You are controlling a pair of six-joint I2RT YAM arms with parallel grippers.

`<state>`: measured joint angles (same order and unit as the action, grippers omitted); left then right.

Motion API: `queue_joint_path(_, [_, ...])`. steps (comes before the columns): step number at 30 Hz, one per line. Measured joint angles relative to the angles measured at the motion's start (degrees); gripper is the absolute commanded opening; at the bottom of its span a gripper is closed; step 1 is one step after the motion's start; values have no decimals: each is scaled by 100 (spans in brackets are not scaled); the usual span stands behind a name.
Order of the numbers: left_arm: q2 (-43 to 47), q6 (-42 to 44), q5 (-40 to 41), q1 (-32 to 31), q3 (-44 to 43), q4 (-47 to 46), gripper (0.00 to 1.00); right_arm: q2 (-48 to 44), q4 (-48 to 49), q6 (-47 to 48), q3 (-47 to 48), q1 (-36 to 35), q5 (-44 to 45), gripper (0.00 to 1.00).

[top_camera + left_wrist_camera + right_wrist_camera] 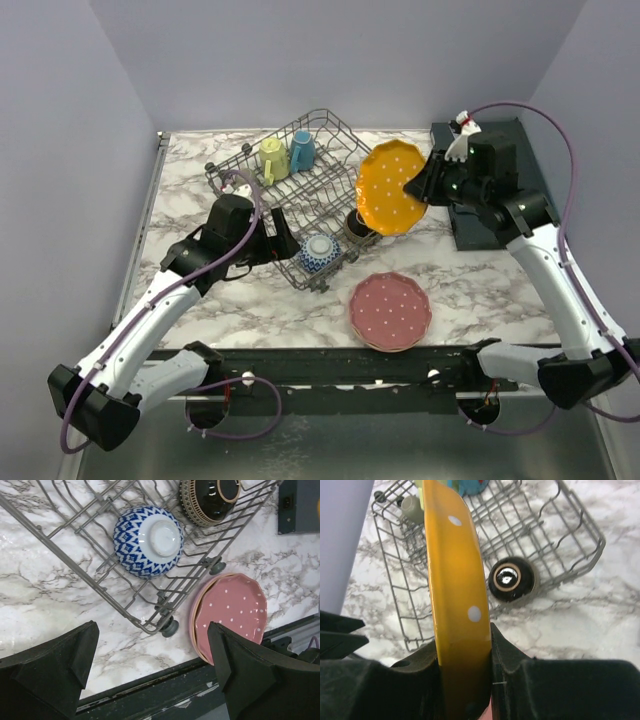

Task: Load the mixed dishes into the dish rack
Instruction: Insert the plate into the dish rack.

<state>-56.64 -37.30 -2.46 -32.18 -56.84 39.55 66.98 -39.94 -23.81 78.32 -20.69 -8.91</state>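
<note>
The grey wire dish rack (325, 125) stands at the table's middle back. In it are a yellow-green mug (272, 158), a blue mug (302, 150), an upturned blue-white bowl (319, 252) (147, 540) and a dark brown bowl (357, 226) (512, 578). A small grey cup (411, 508) sits at a far corner. My right gripper (425, 180) (465, 655) is shut on the rim of the orange white-dotted plate (392, 187) (457, 595), held on edge above the rack's right end. My left gripper (283, 240) (152, 655) is open and empty beside the rack's near wall (75, 566).
A pink dotted plate (390, 310) (232, 615) lies flat on the marble near the front edge, stacked on another plate. A dark flat tray (480, 225) lies at the back right under my right arm. Grey walls close in the sides and back.
</note>
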Motion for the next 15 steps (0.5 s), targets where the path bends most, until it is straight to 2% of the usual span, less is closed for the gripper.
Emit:
queue_joint_path(7, [133,297,-319,662,234,-35,99,1220,203,815,975,0,219,0])
queue_joint_path(15, [505,479,-304,802,894,-129,99,2076,844,1665,1244,0,337,0])
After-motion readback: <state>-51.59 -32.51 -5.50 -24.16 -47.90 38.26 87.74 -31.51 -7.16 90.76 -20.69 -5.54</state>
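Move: The right hand holds the orange plate high over the rack's right side. The free tines in the rack's far-right part lie about 17 cm ahead, 12 cm left and 21 cm below it. From the same hand, the black bowl is some 9 cm ahead and 8 cm left, the blue mug about 25 cm ahead and 23 cm left. From the empty left hand the tines lie roughly 25 cm ahead, 17 cm right and 12 cm down. Keeping its pinch on the rim of the orange plate, the right hand carries it about 11 cm forward past the black bowl, towards the rack's far-right tines, sinking slightly late on, while the wrist rolls its left side down some 15 degrees and the fingers tip up a little. The empty left hand, still wide open, shifts about 4 cm left and then mostly sinks, also by about 4 cm. ##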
